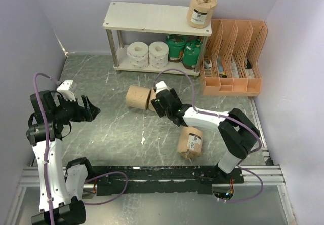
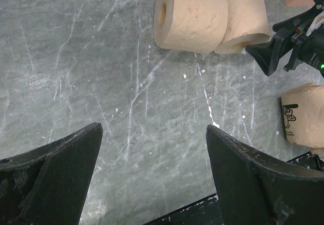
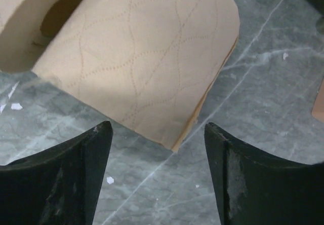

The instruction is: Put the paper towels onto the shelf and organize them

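The white shelf (image 1: 157, 20) stands at the back. A tan wrapped roll (image 1: 201, 8) sits on its top board. Its lower board holds two white patterned rolls (image 1: 137, 54) and two green ones (image 1: 176, 47). Two bare tan rolls (image 1: 137, 97) lie side by side mid-table. My right gripper (image 1: 158, 103) is open right at the nearer one (image 3: 147, 58); that roll lies just ahead of the fingertips, not between them. Another wrapped roll (image 1: 190, 141) with a barcode lies beside the right arm. At the left, my left gripper (image 1: 93, 109) hangs open and empty over bare table (image 2: 154, 134).
An orange perforated file organizer (image 1: 235, 58) stands against the shelf's right side. Lilac walls close in the table on three sides. A black rail (image 1: 167, 177) runs along the near edge.
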Controlling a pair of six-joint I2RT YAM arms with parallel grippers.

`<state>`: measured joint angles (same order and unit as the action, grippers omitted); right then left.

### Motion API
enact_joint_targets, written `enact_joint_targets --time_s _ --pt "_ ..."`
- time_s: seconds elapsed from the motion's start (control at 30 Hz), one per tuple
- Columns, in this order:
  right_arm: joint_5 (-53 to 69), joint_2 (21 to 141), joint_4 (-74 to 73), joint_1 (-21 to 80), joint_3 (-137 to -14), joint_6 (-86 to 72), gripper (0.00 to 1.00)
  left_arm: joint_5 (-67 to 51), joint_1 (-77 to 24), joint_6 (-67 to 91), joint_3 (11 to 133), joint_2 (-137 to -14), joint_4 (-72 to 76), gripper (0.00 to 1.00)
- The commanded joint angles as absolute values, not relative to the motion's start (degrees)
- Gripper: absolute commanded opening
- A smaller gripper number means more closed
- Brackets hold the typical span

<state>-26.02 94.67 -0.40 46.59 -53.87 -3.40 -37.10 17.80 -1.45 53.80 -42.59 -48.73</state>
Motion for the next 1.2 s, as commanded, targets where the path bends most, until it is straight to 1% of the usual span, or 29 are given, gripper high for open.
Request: enact_joint_targets --time_s 0.0,0.03,0.07,0.1,0.2,0.3,0.33,0.4,0.53,0.63,0.77,0.9,0.97,1.17 --pt "-26.7 96.6 5.8 46.4 -55.8 -1.6 0.57 -37.6 18.5 -1.4 53.5 -42.2 -48.5 0.95" --pt "-26.6 97.1 6.7 46.5 -55.8 -1.3 0.46 -37.6 18.5 -1.4 53.5 -42.2 -48.5 0.95" --pt "-26.3 97.3 7.4 46.5 -55.6 -1.0 0.38 -37.6 18.5 -1.4 53.5 -42.2 -48.5 0.95" --pt "-25.9 97.4 8.0 46.4 -55.6 -0.9 0.33 -37.6 18.5 -1.4 53.5 -42.2 -48.4 0.95" --pt "-24.5 97.7 9.2 46.4 -55.2 -0.8 0.22 -37.7 18.5 -1.4 53.5 -42.2 -48.4 0.95" --pt "-23.3 97.7 10.0 46.2 -54.6 -0.9 0.03 -37.8 18.5 -1.5 53.5 -42.3 -48.5 0.95" --pt "-22.9 97.4 9.6 46.1 -54.7 -1.4 0.00 -37.8 18.5 -1.5 53.5 -42.4 -48.4 0.95" --pt "-21.4 95.6 8.0 46.1 -55.0 -3.5 0.00 -37.8 18.5 -1.5 53.5 -42.4 -48.4 0.95" --pt "-16.8 87.2 9.5 45.9 -53.5 -10.7 0.00 -37.8 18.5 -1.6 53.5 -42.3 -48.4 0.95" --pt "-13.9 83.0 8.6 44.9 -54.9 -15.3 0.00 -38.1 18.5 -1.6 53.5 -42.6 -48.4 0.95" --pt "-12.7 81.6 5.4 43.5 -58.5 -18.7 0.00 -38.0 18.5 -1.6 53.5 -42.3 -48.4 0.95" --pt "-5.1 80.3 5.8 40.8 -59.8 -26.5 0.00 -37.9 18.5 -1.5 53.5 -41.9 -48.4 0.95" --pt "-3.4 81.1 4.1 39.6 -61.1 -29.1 0.00 -38.0 18.5 -1.6 53.5 -42.0 -48.4 0.95" --pt "-5.9 81.2 -0.7 38.3 -60.6 -28.8 0.00 -37.9 18.5 -1.5 53.5 -41.3 -48.4 0.95"
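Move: The right towel roll, lying bare on its side, has its middle about 4 cm ahead of the right hand, 3 cm to its left and 2 cm below; its near end is already between the open fingers. The left towel roll lies beside it, some 13 cm left of the hand and 3 cm ahead; the wrapped roll, about 18 cm back and 11 cm right. From the left hand, the right towel roll is roughly 14 cm ahead, 31 cm right and 18 cm below. Right fingers pinch the right towel roll's loose paper edge, then rise about 14 cm, rolling some 40 degrees. ##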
